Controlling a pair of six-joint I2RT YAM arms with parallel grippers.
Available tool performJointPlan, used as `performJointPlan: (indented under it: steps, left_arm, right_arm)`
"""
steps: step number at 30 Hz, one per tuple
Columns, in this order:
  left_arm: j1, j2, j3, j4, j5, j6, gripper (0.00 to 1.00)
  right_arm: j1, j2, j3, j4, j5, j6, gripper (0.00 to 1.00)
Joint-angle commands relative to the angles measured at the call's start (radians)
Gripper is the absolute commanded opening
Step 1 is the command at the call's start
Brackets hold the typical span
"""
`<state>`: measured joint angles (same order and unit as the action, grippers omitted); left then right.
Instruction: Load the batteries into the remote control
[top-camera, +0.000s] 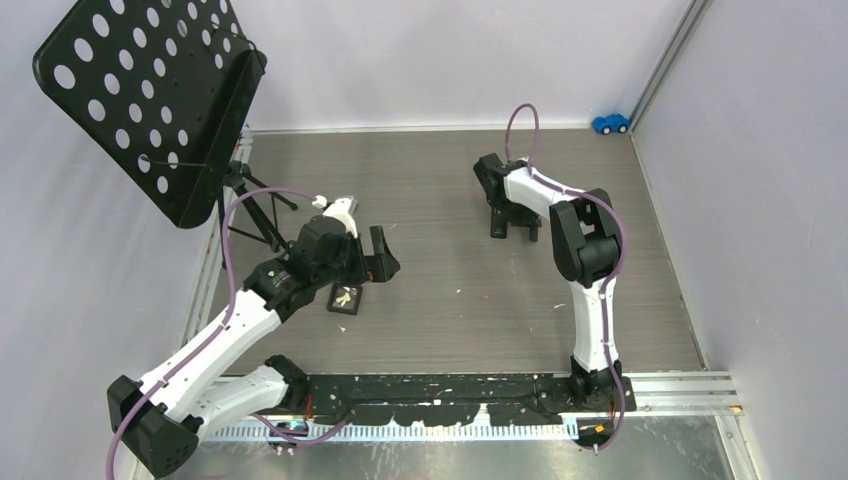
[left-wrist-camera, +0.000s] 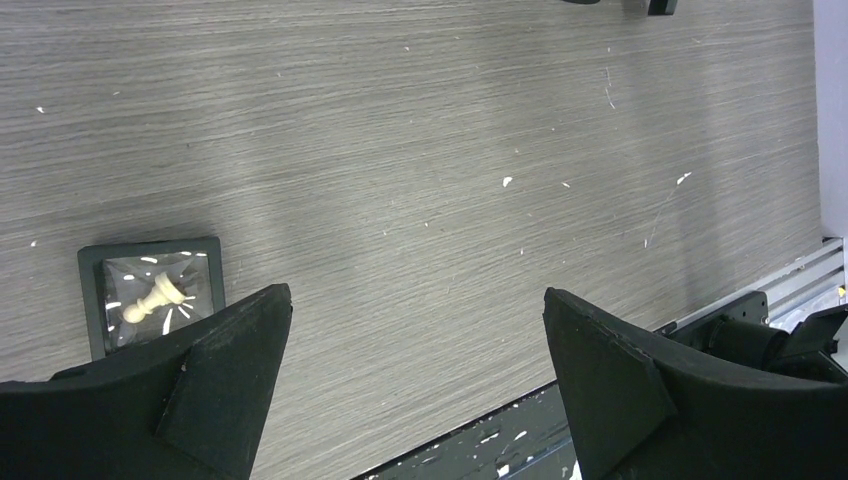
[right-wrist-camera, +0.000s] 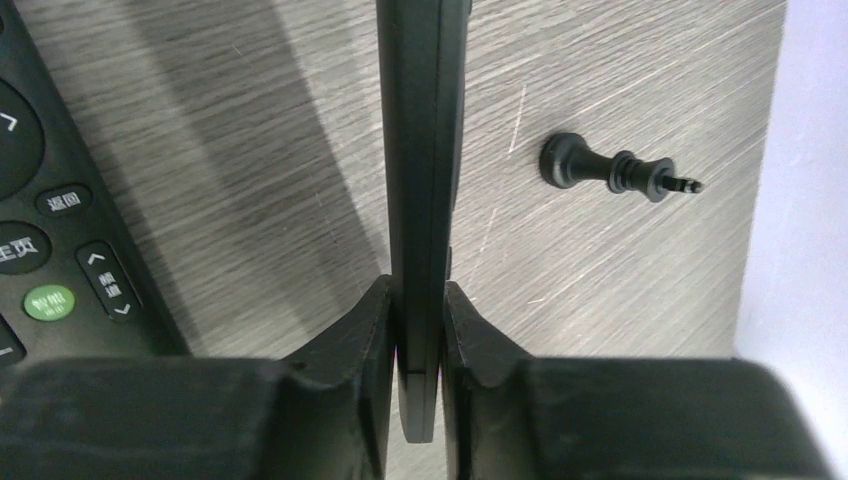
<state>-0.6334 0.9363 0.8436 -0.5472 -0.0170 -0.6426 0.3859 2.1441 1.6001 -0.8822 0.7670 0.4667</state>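
My right gripper (right-wrist-camera: 418, 290) is shut on a thin black remote control (right-wrist-camera: 420, 150), held on its narrow edge just above the wood table. A second remote (right-wrist-camera: 50, 250) lies face up to its left, its buttons showing. In the top view the right gripper (top-camera: 512, 228) sits low at the back of the table. My left gripper (left-wrist-camera: 416, 295) is open wide over bare table, nothing between its fingers; in the top view it (top-camera: 378, 255) hovers left of centre. The batteries are out of view.
A black chess piece (right-wrist-camera: 615, 172) lies on its side right of the held remote, near the wall. A small black box with a white pawn (left-wrist-camera: 155, 295) sits by my left finger. A perforated black stand (top-camera: 150, 100) looms back left; a blue toy car (top-camera: 610, 123) sits in the far corner.
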Motion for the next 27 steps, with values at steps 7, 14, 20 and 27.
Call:
performJointPlan:
  steps: [7,14,20,27]
  left_arm:
    - [-0.001,-0.036,0.089,-0.093,-0.056,0.068,1.00]
    - [0.000,-0.034,0.137,-0.148,-0.076,0.087,1.00]
    - [0.000,-0.043,0.148,-0.168,-0.065,0.105,1.00]
    - [-0.012,-0.059,0.169,-0.180,0.034,0.160,1.00]
  right_arm:
    - [0.005,0.012,0.040,-0.009,-0.067,-0.035,0.39]
    - [0.005,-0.061,-0.001,0.023,-0.158,-0.030,0.39]
    - [0.005,-0.196,-0.054,0.030,-0.213,-0.019,0.44]
    - [0.017,-0.571,-0.260,0.067,-0.271,0.040,0.54]
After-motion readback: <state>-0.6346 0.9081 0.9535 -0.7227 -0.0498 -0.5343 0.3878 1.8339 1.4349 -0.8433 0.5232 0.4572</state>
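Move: Just over the table, the right hand still pinches the loaded remote near its close end, the remote's middle some 4 cm ahead and 2 cm left of it, over bare table about 3 cm down. The other remote lies about 5 cm ahead and 9 cm to its left; the black chess piece is some 3 cm ahead and 9 cm right. From the left hand the loaded remote is roughly 21 cm ahead, 35 cm right and 17 cm lower. Opening its fingers from the first instant, the right hand lets go of the loaded remote while easing down and left about 1.5 cm each. It then rises some 6 cm and draws back about 3 cm from the remote, rolling its left side up some 15 degrees as the fingers spread to half open. The left hand, empty and wide open, drifts about 2 cm up and left. ##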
